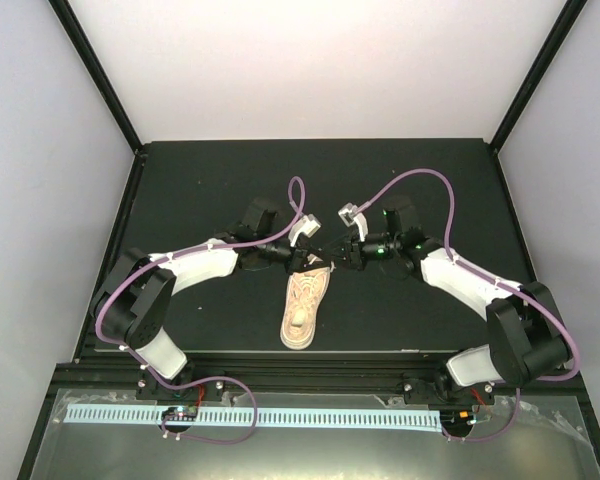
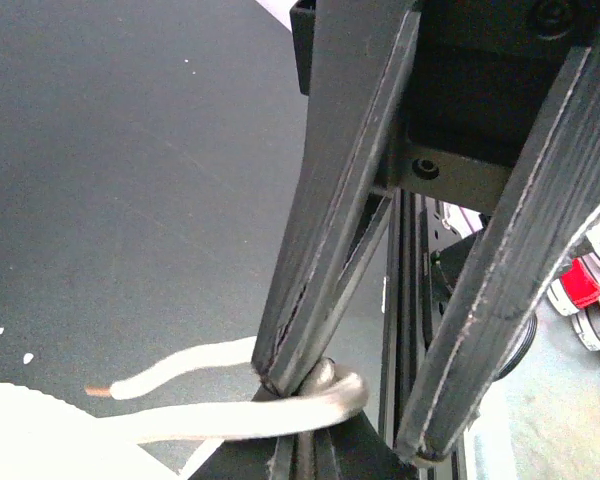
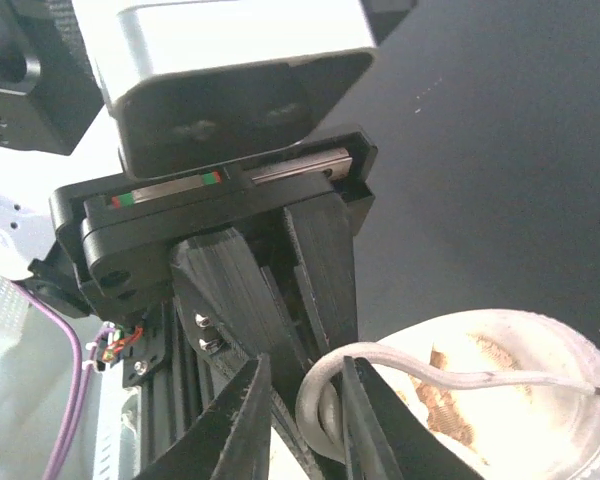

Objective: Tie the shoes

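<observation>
The beige sneaker lies on the black table, with one end under the grippers. It also shows in the right wrist view and at the bottom left of the left wrist view. My left gripper and right gripper meet tip to tip just above that end. In the left wrist view my left gripper is open, and an off-white lace loops around its left finger. In the right wrist view my right gripper stands a little open, and the lace loops around its right finger.
Black frame posts stand at the back corners against white walls. Purple cables arch over both arms. A metal rail with a white strip runs along the near edge by the arm bases.
</observation>
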`<state>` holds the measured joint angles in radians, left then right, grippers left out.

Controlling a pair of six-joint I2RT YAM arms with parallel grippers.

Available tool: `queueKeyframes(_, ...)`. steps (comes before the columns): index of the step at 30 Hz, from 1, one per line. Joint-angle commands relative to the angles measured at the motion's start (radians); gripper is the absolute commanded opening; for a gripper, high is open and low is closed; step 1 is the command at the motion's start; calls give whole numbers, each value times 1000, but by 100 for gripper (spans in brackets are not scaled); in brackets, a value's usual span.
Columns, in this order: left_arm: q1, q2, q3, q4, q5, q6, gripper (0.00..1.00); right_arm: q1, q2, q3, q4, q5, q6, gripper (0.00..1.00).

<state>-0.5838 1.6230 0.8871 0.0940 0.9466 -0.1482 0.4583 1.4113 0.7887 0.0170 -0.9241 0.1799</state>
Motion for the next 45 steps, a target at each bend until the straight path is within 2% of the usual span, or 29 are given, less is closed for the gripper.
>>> queueKeyframes(1,-3,-27,6,-10,31,35,1,-1,2,3,15,-25,-16,20)
queueKeyframes(4,-3,-30,6,-9,33,36,1,-1,1,-2,16,-23,-14,13)
queueKeyframes(6,-2,-33,6,-5,33,37,1,-2,3,-3,15,-23,-15,12)
queueKeyframes(15,-3,-42,7,0,36,36,2,-1,5,-23,21,-51,-15,25)
queueKeyframes(20,-2,-47,6,1,36,35,1,-2,3,-38,26,-44,-16,26)
queueKeyframes(22,-2,-50,6,3,38,33,2,-1,3,-41,28,-38,-15,23)
queueKeyframes(28,-3,-52,5,0,41,37,2,-1,-4,-43,42,-42,-5,2)
queueKeyframes(33,-2,-52,4,10,34,30,2,-1,-13,-46,40,-40,-4,2)
queueKeyframes(34,-1,-55,5,4,24,30,4,-1,-16,-48,40,-35,-1,2)
queueKeyframes(37,3,-91,-4,-31,-54,46,21,-1,-29,-39,22,-4,20,2)
queueKeyframes(40,7,-174,-48,-58,-189,87,42,-1,-40,-15,-35,53,53,2)
queueKeyframes(45,6,-328,-131,-94,-398,148,61,-1,-48,25,-119,126,118,2)
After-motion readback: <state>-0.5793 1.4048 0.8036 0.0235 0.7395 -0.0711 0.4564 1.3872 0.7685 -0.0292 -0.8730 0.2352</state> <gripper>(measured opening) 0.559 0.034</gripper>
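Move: The bunched lace loop is still pinched in the left fingertips and hangs between the right hand's part-open ones, about 1 cm to the right hand's left and level with it. The left fingertips are some 2 cm to the right hand's left. From the right hand, the shoe's opening is roughly 2 cm back, 5 cm left and 7 cm below, and the shoe's middle about 9 cm back, 6 cm left and 9 cm below. The lace loop changes hands: the right hand, nearly still, narrows its fingers, eases them apart again, then shuts them on the lace beside the left fingertips. Only after that does the left hand, holding steady until then, open past half and pull away about 3 cm to its left and 2 cm up, wrist turning some 15 degrees. The right keeps its pinch, finally shifting about 1 cm down and right. ##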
